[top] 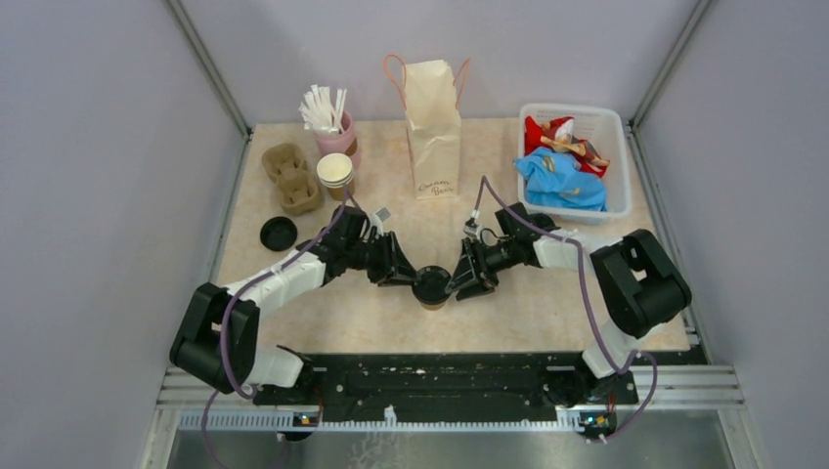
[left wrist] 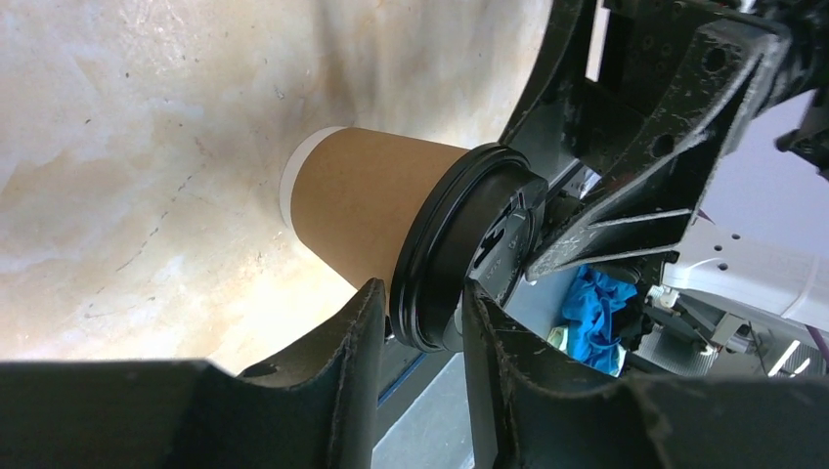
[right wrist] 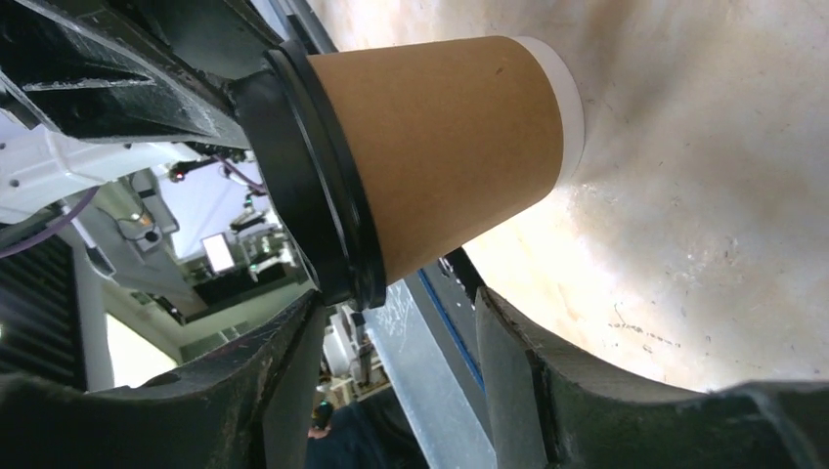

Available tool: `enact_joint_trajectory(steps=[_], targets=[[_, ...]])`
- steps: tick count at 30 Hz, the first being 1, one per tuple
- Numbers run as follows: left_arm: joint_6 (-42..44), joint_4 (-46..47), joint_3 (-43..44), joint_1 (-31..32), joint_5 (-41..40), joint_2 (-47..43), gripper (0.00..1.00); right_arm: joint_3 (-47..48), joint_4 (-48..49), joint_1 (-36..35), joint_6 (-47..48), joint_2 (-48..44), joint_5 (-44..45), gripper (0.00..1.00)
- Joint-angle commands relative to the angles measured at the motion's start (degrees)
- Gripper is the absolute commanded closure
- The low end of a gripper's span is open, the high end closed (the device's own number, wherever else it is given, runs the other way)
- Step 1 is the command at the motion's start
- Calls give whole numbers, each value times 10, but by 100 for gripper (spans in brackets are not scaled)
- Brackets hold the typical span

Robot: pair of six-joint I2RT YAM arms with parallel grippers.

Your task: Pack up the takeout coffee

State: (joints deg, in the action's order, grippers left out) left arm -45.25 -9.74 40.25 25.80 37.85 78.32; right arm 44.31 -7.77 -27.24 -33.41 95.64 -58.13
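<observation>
One takeout coffee point(top: 431, 286), a brown paper cup point(right wrist: 440, 147) with a black lid point(left wrist: 440, 254), stands on the table's near middle between both arms. My left gripper point(top: 411, 277) reaches it from the left. In the left wrist view its fingertips point(left wrist: 370, 313) sit on either side of the lid's rim, not yet closed onto it. My right gripper point(top: 458, 281) comes in from the right. It stands open point(right wrist: 396, 308): one fingertip point(right wrist: 308, 313) is just under the lid's edge, the other is clear of the cup wall.
A tall paper bag point(top: 433, 127) stands upright at the back middle. Left of it are a pink cup of straws point(top: 332, 122), stacked lidless cups point(top: 334, 171), a pulp cup carrier point(top: 290, 176) and a loose black lid point(top: 279, 233). A white bin point(top: 608, 127) of packets sits back right.
</observation>
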Motion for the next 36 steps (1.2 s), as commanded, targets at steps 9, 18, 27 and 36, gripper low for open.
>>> enact_joint_trajectory(steps=[9,18,27,36], targets=[[12,-90,77,0,-27,-18,43,51,-69,-36,10,-62,63,24],[10,-97,43,0,-42,-47,44,-27,35,-45,-15,-9,96,34],[27,-155,75,0,-83,-103,43,80,-90,-45,1,-61,136,22],[107,-126,104,0,-77,-42,18,145,-221,-45,59,-84,242,9]])
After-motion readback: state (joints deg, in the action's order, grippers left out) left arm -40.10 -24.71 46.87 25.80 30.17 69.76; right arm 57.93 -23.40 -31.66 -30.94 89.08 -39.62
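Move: The lidded coffee cup stands upright between the hands: its middle is about 5 cm to the right of the left hand, 1 cm back and 4 cm below it, and about 5 cm to the left of the right hand, level front to back and 3 cm below. The finished cup is some 17 cm to the right of the right hand and 12 cm farther out. The paper bag stands about 26 cm ahead of the left hand and 6 cm to its right. From the lid's rim, where both hands' fingertips already are, the right hand hops up about 2 cm, draws back and dips beside the cup, then goes sharply forward and up by some 5 to 6 cm, clear of the cup, its fingers opening from half to nearly wide and the hand turning some 20 degrees with its fingertips tipping down. The left hand bobs up and down by the lid with its fingers a little wider, then rises to about 4 cm above its start and 2 cm out to its left, coming free and opening wide. ##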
